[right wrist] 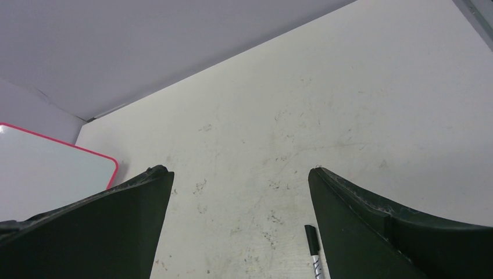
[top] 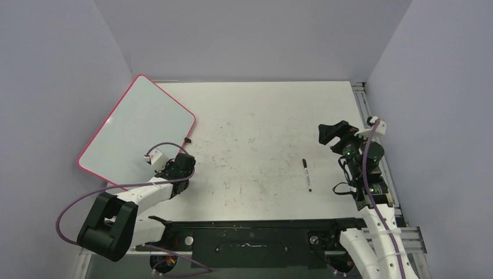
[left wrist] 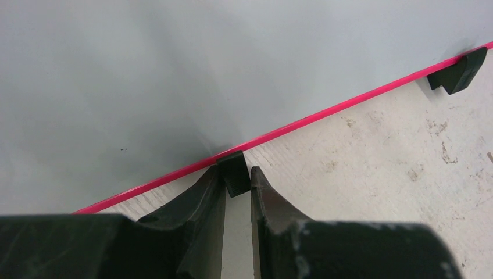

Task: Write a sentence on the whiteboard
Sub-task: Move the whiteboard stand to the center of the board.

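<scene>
The whiteboard [top: 131, 128], white with a pink-red rim, lies slanted at the table's left side, and its face shows no writing, so the sentence is not in view. In the left wrist view the whiteboard [left wrist: 145, 75] fills the upper left. My left gripper [left wrist: 235, 174] is shut on one small black foot [left wrist: 234, 170] at the pink rim; a second foot [left wrist: 459, 71] sits further along it. My left gripper [top: 164, 168] is at the board's near right edge. My right gripper [right wrist: 239, 171] stands open with nothing in it. It hovers to the right of and behind a black-capped marker [right wrist: 314, 256].
The marker [top: 306, 174] lies on the scuffed white tabletop [top: 261, 133], right of centre and just left of my right gripper [top: 327, 138]. Grey walls close in the table on three sides. A corner of the whiteboard [right wrist: 46, 168] shows at the left of the right wrist view.
</scene>
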Controlling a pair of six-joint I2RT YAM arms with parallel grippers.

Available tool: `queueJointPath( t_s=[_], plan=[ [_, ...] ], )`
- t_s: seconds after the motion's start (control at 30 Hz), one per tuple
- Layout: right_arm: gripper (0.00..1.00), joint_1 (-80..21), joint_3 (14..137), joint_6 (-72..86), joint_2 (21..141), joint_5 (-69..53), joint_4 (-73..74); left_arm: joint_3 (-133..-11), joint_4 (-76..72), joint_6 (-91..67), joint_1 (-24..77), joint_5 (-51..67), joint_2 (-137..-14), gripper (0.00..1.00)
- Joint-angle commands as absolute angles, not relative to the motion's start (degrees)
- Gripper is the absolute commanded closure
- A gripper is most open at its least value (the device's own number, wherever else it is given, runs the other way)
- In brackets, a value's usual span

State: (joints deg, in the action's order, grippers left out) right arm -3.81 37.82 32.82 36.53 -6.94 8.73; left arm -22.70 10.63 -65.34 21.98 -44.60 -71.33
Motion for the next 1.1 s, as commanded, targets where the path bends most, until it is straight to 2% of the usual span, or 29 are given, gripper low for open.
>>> queueJointPath(
  t_s=[0.0,1.07],
  plan=[
    [0.1,-3.7,38.0,33.0,35.4,-7.4,8.8,-20.0,5.1,-60.3,24.1,-37.0,-69.7,1.0],
    [0.1,-3.8,36.8,32.5,34.4,-7.4,10.9,-20.8,-2.2,-50.3,36.1,-31.8,-72.0,1.0]
  ],
)
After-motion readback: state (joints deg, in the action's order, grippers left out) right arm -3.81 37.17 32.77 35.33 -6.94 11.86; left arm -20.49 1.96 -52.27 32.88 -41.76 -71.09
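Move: The left hand still holds the near black stand foot on the board's right-hand edge. The open middle of the table, where the board is being taken, lies some 37 cm to its right and 9 cm ahead. The free far foot is about 13 cm ahead and 10 cm right, and the board's middle roughly 14 cm ahead, 12 cm left and a few centimetres higher. From the right hand, the table's middle is around 31 cm left, 6 cm ahead and 27 cm below. Rightward, almost level and with hardly any forward travel, the left hand draws the pinched stand foot about 6 cm towards the middle of the table, creeping at first and then moving steadily. As it goes, the wrist turns some 20 degrees clockwise, swinging the board round with it. The fingers keep their grip on the foot throughout. ##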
